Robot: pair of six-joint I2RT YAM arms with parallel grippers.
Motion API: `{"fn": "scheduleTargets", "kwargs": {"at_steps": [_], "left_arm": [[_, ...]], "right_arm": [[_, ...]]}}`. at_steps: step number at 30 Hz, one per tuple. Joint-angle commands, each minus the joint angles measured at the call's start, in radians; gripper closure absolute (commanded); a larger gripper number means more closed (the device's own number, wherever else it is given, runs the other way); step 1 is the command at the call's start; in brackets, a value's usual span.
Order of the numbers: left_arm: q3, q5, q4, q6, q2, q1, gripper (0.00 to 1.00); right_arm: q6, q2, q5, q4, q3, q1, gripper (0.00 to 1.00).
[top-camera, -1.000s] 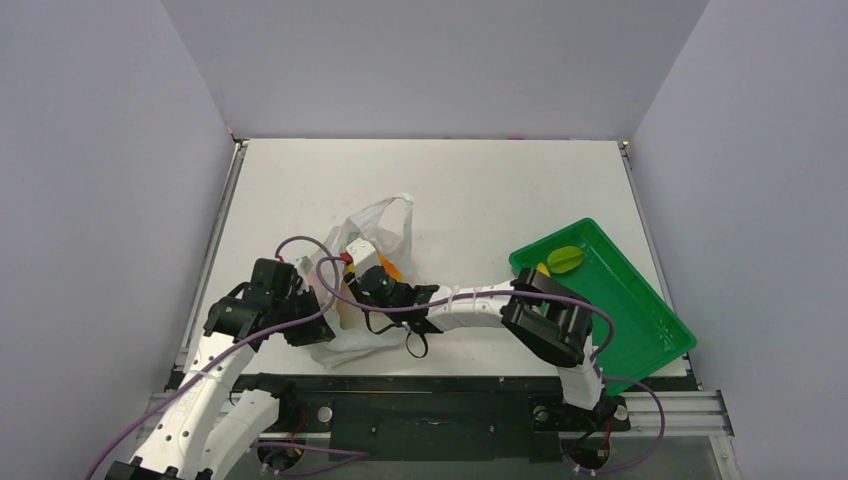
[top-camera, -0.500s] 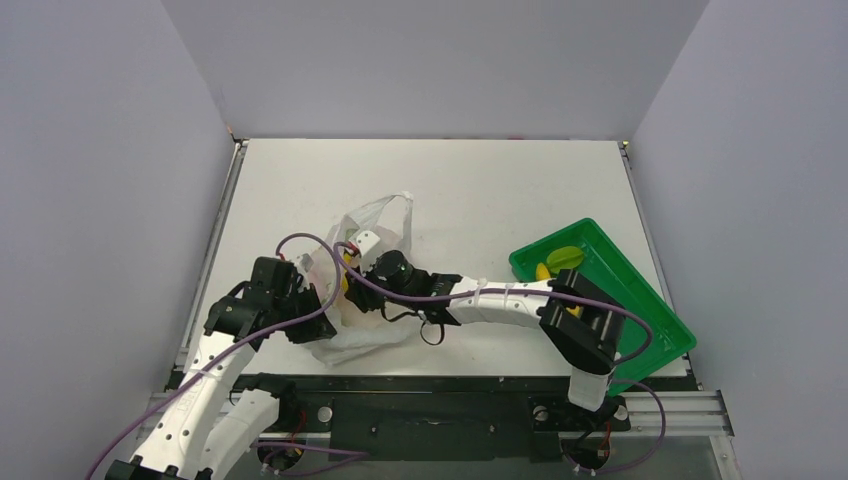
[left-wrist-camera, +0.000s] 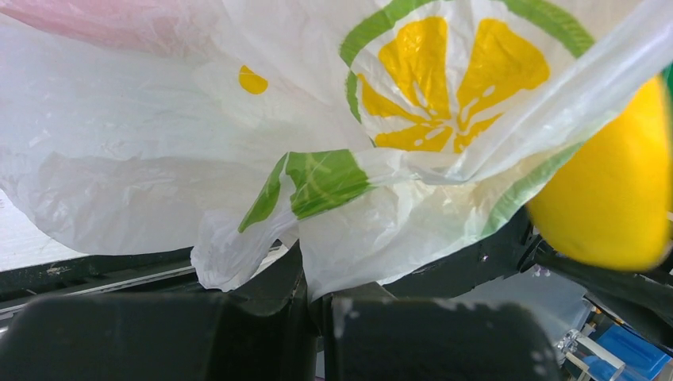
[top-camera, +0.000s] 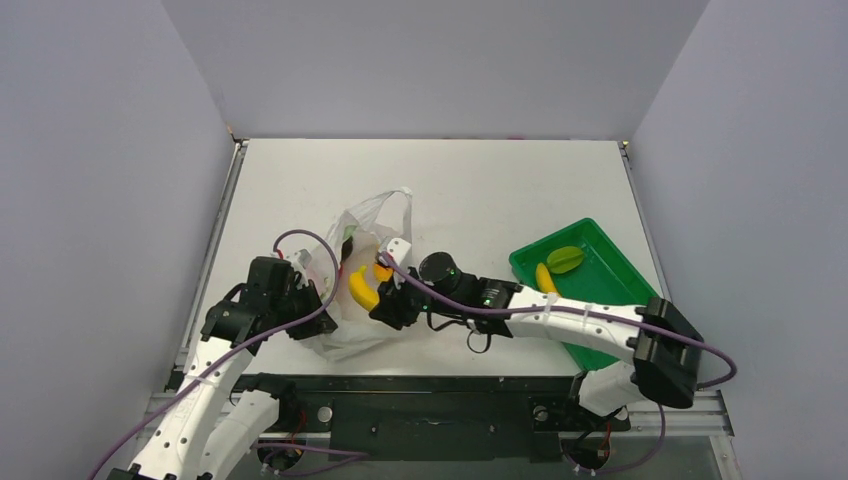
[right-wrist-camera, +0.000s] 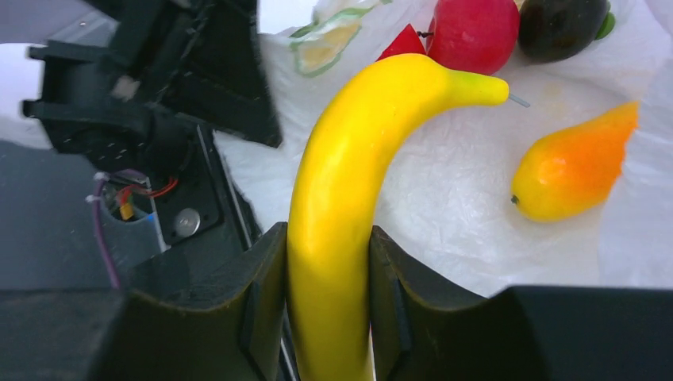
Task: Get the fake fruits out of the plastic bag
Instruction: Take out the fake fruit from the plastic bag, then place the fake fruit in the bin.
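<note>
The white plastic bag [top-camera: 362, 330] lies crumpled at the table's near left, its mouth spread. My left gripper [top-camera: 306, 312] is shut on the bag's edge; in the left wrist view the film [left-wrist-camera: 238, 159] is pinched between the closed jaws [left-wrist-camera: 313, 274]. My right gripper [right-wrist-camera: 329, 274] is shut on a yellow banana [right-wrist-camera: 349, 182], held just over the bag's mouth [top-camera: 360, 288]. On the bag's film beyond it lie an orange-yellow pear [right-wrist-camera: 571, 167], a red apple [right-wrist-camera: 474, 32] and a dark purple piece [right-wrist-camera: 559, 24].
A green tray [top-camera: 612, 270] sits at the right, holding a second banana [top-camera: 545, 277] and a green starfruit [top-camera: 565, 259]. My right forearm stretches from the tray's near side to the bag. Grey walls close in the table.
My right gripper has drawn back toward the right and out of the bag with the banana, which now shows above the mouth. The left gripper has kept its pinch.
</note>
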Motion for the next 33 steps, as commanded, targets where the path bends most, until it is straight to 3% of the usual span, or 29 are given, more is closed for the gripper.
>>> {"fn": "scheduleTargets", "kwargs": {"at_steps": [1,9,12,17,21,23,26,29,33], "left_arm": [[0.032,-0.007,0.057,0.003,-0.001,-0.001,1.0],[0.025,0.001,0.066,0.005,0.016,-0.001,1.0],[0.019,-0.001,0.064,0.003,0.01,0.0,1.0],[0.015,0.0,0.064,0.001,0.0,0.0,1.0],[0.012,0.002,0.063,0.0,-0.001,0.0,1.0],[0.011,0.003,0.061,0.0,-0.003,0.001,1.0],[0.011,0.005,0.061,0.001,-0.002,0.001,1.0],[0.011,0.007,0.064,0.002,0.004,0.0,1.0],[0.011,0.005,0.069,-0.001,0.011,0.001,1.0]], "right_arm": [[-0.034,-0.178,-0.019,0.008,-0.08,0.0,1.0],[-0.028,-0.468,0.085,0.038,-0.18,-0.066,1.0],[-0.012,-0.595,0.245,0.093,-0.272,-0.114,1.0],[0.13,-0.735,0.846,0.07,-0.391,-0.158,1.0],[0.304,-0.783,1.151,-0.083,-0.428,-0.287,1.0],[0.408,-0.781,1.188,-0.179,-0.438,-0.398,1.0],[0.519,-0.738,1.123,-0.267,-0.456,-0.585,1.0],[0.548,-0.634,1.005,-0.286,-0.462,-0.775,1.0],[0.551,-0.458,0.921,-0.327,-0.401,-0.901,1.0]]}}
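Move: The right gripper already holds a banana up by the open bag; the middle of the green box it goes to is about 45 cm to its right, some 6 cm ahead and 14 cm below. In that box the green fruit lies roughly 38 cm right and 15 cm ahead, the other banana 36 cm right and 10 cm ahead. The pear in the bag lies 13 cm straight ahead. From the left hand, the box's middle is about 58 cm right and 9 cm ahead. Lift the right gripper about 10 cm away from the bag, easing back slightly and already drifting right, then swing it fast to the right, some 43 cm in all, and forward, turning it clockwise about 110 degrees. Sink some 12 cm over the far part of the green box, keeping the banana pinched. Hold the left gripper in place, shut on the bag's edge. ##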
